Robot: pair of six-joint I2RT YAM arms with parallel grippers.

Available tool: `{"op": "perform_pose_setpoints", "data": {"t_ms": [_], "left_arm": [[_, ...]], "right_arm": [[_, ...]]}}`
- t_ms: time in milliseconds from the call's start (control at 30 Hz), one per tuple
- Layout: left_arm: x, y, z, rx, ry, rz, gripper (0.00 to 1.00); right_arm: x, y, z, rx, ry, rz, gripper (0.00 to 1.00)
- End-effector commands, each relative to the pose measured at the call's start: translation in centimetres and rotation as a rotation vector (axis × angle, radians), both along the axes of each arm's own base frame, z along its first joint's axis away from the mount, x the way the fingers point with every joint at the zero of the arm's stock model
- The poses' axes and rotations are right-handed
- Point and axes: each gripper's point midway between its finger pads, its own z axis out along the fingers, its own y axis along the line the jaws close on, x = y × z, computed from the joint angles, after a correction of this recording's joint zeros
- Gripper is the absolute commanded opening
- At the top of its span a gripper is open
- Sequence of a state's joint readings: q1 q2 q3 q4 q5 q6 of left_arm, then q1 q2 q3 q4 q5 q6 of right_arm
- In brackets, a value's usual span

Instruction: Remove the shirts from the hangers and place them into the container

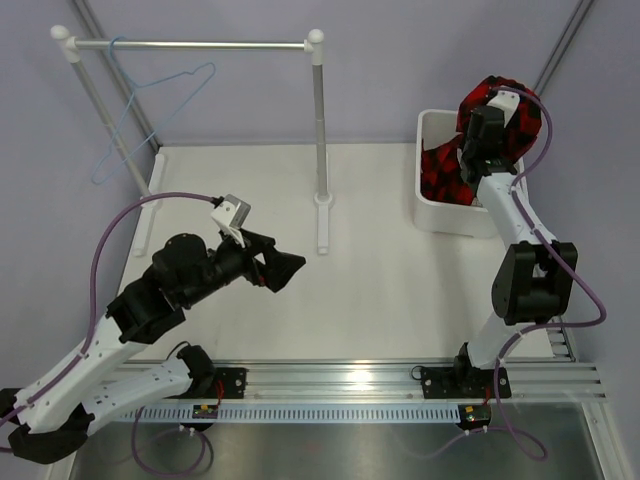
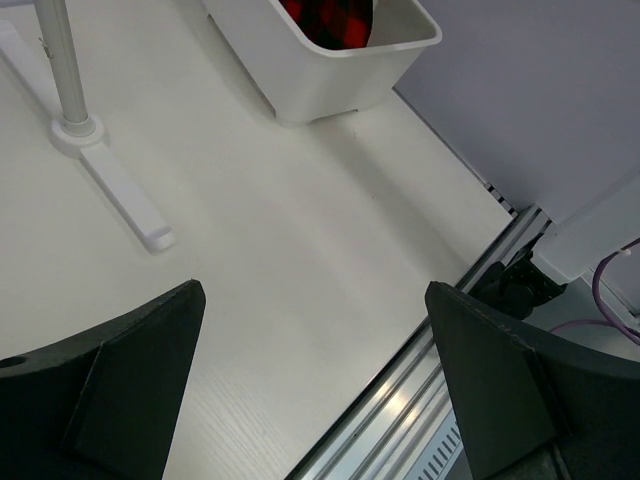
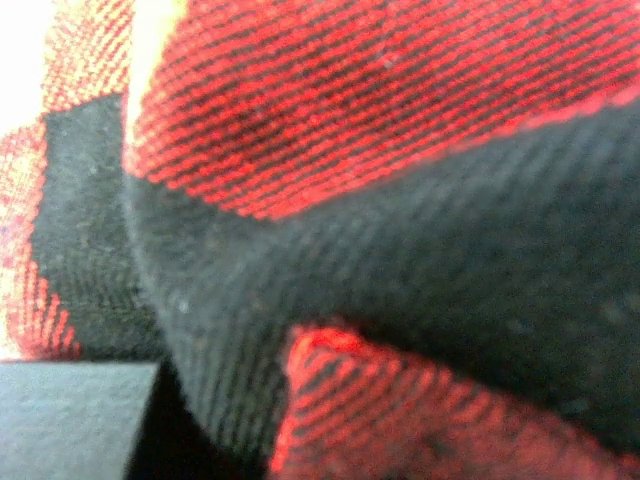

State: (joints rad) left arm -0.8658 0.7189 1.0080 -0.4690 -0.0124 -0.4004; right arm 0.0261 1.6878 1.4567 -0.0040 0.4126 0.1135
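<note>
The red-and-black checked shirt point(image 1: 498, 98) is bunched up over my right gripper point(image 1: 472, 160), and its lower part lies in the white container point(image 1: 432, 215) at the back right. Cloth fills the right wrist view, with the shirt point(image 3: 350, 100) pressed against the camera and one dark finger point(image 3: 70, 420) showing at the lower left; the jaws look shut on the shirt. The light-blue wire hanger point(image 1: 212, 68) hangs bare on the rack's rod at the back left. My left gripper point(image 1: 285, 270) point(image 2: 315, 290) hovers open over the table's middle, holding nothing. From the left wrist, the container point(image 2: 330, 85) shows the shirt point(image 2: 330, 20) inside.
The white-and-silver clothes rack has a post point(image 1: 318, 130) and a foot point(image 1: 323, 225) standing mid-table, and both appear in the left wrist view, post point(image 2: 65, 70) included. A metal rail point(image 1: 350, 380) runs along the near edge. Grey walls close in the back and sides.
</note>
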Motion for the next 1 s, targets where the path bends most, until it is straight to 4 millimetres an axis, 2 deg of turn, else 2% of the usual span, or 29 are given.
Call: {"op": "perform_pose_setpoints", "data": {"t_ms": [0,33,100,167,200,233,300,367,433,467,500,600,667,700,767,800,867,900,933,967], "left_arm": [[0.3,0.0,0.7,-0.035,-0.019,0.021,0.99],[0.3,0.0,0.6,-0.035,-0.016,0.019,0.99],[0.2,0.0,0.5,-0.039,-0.013,0.017,0.99],[0.1,0.2,0.6,-0.042,-0.014,0.019,0.99],[0.0,0.2,0.8,-0.049,-0.013,0.018,0.99],[-0.1,0.2,0.7,-0.047,-0.01,0.012,0.99],[-0.3,0.4,1.0,-0.059,-0.011,0.014,0.99],[-0.5,0.7,0.9,-0.063,-0.006,0.023,0.99],[0.0,1.5,0.7,-0.057,0.01,0.079,0.99],[0.1,2.0,-0.1,-0.031,0.032,0.105,0.99],[0.4,2.4,-0.4,-0.021,0.051,0.137,0.99],[1.1,4.0,-1.3,0.031,0.078,0.229,0.99],[1.5,4.9,-1.9,0.057,0.09,0.284,0.99],[1.6,5.1,-1.9,0.057,0.091,0.299,0.99],[1.9,5.9,-2.2,0.063,0.094,0.342,0.99],[2.2,6.4,-2.7,0.064,0.099,0.386,0.99],[2.5,7.3,-3.2,0.065,0.1,0.432,0.99],[2.7,7.7,-4.2,0.077,0.109,0.458,0.99],[3.0,8.2,-4.4,0.079,0.1,0.494,0.99],[3.1,8.5,-4.7,0.08,0.097,0.511,0.99]], "right_arm": [[-0.7,-0.5,-3.7,0.074,0.159,-0.098,0.0],[-1.0,-0.3,-5.1,0.095,0.183,-0.102,0.0],[-1.1,0.5,-6.3,0.127,0.224,-0.077,0.0],[-1.2,0.9,-8.4,0.151,0.337,-0.07,0.0],[-2.0,1.1,-9.5,0.152,0.415,-0.063,0.0],[-1.1,1.4,-9.8,0.155,0.439,-0.052,0.0],[-1.1,1.5,-10.5,0.162,0.488,-0.052,0.0],[-1.3,1.9,-11.5,0.195,0.557,-0.048,0.2],[-1.3,2.3,-11.8,0.212,0.56,-0.039,0.58],[-1.3,2.3,-11.8,0.215,0.553,-0.036,0.99],[-1.1,2.4,-11.5,0.214,0.538,-0.03,0.99],[-1.3,1.9,-10.4,0.19,0.512,-0.046,0.99],[-1.4,1.5,-8.8,0.173,0.482,-0.056,0.99],[-1.3,1.6,-7.2,0.17,0.438,-0.045,1.0],[-1.7,1.9,-5.3,0.145,0.393,-0.026,1.0],[-2.3,2.1,-2.8,0.132,0.331,-0.016,0.99],[-3.1,3.9,-0.2,0.116,0.262,0.026,0.99],[-4.3,4.8,3.1,0.121,0.179,0.051,0.99],[-5.2,6.1,3.3,0.131,0.173,0.077,0.99],[-6.2,9.4,4.1,0.136,0.158,0.163,1.0]]}}
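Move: The right hand still grips the bunched top of the shirt above the container, whose middle lies about 19 cm below, some 3 cm back and 2 cm to the left. The shirt's lower part already lies in the container, roughly 20 cm below the hand, 6 cm back and 5 cm left. The foot of the rack's post is some 34 cm left and 7 cm back, 28 cm below. From the left hand the container is about 32 cm ahead, 40 cm right and 25 cm below. The right hand lowers the bunched shirt about 13 cm almost straight down into the container, tipping its fingers some 30 degrees further down, opens them wide to let go near the bottom of the stroke, then lifts off, climbing about 9 cm and swinging a little back and left. The empty left hand, still wide open, starts moving late, away from the container to its left and somewhat down, while turning counter-clockwise. ##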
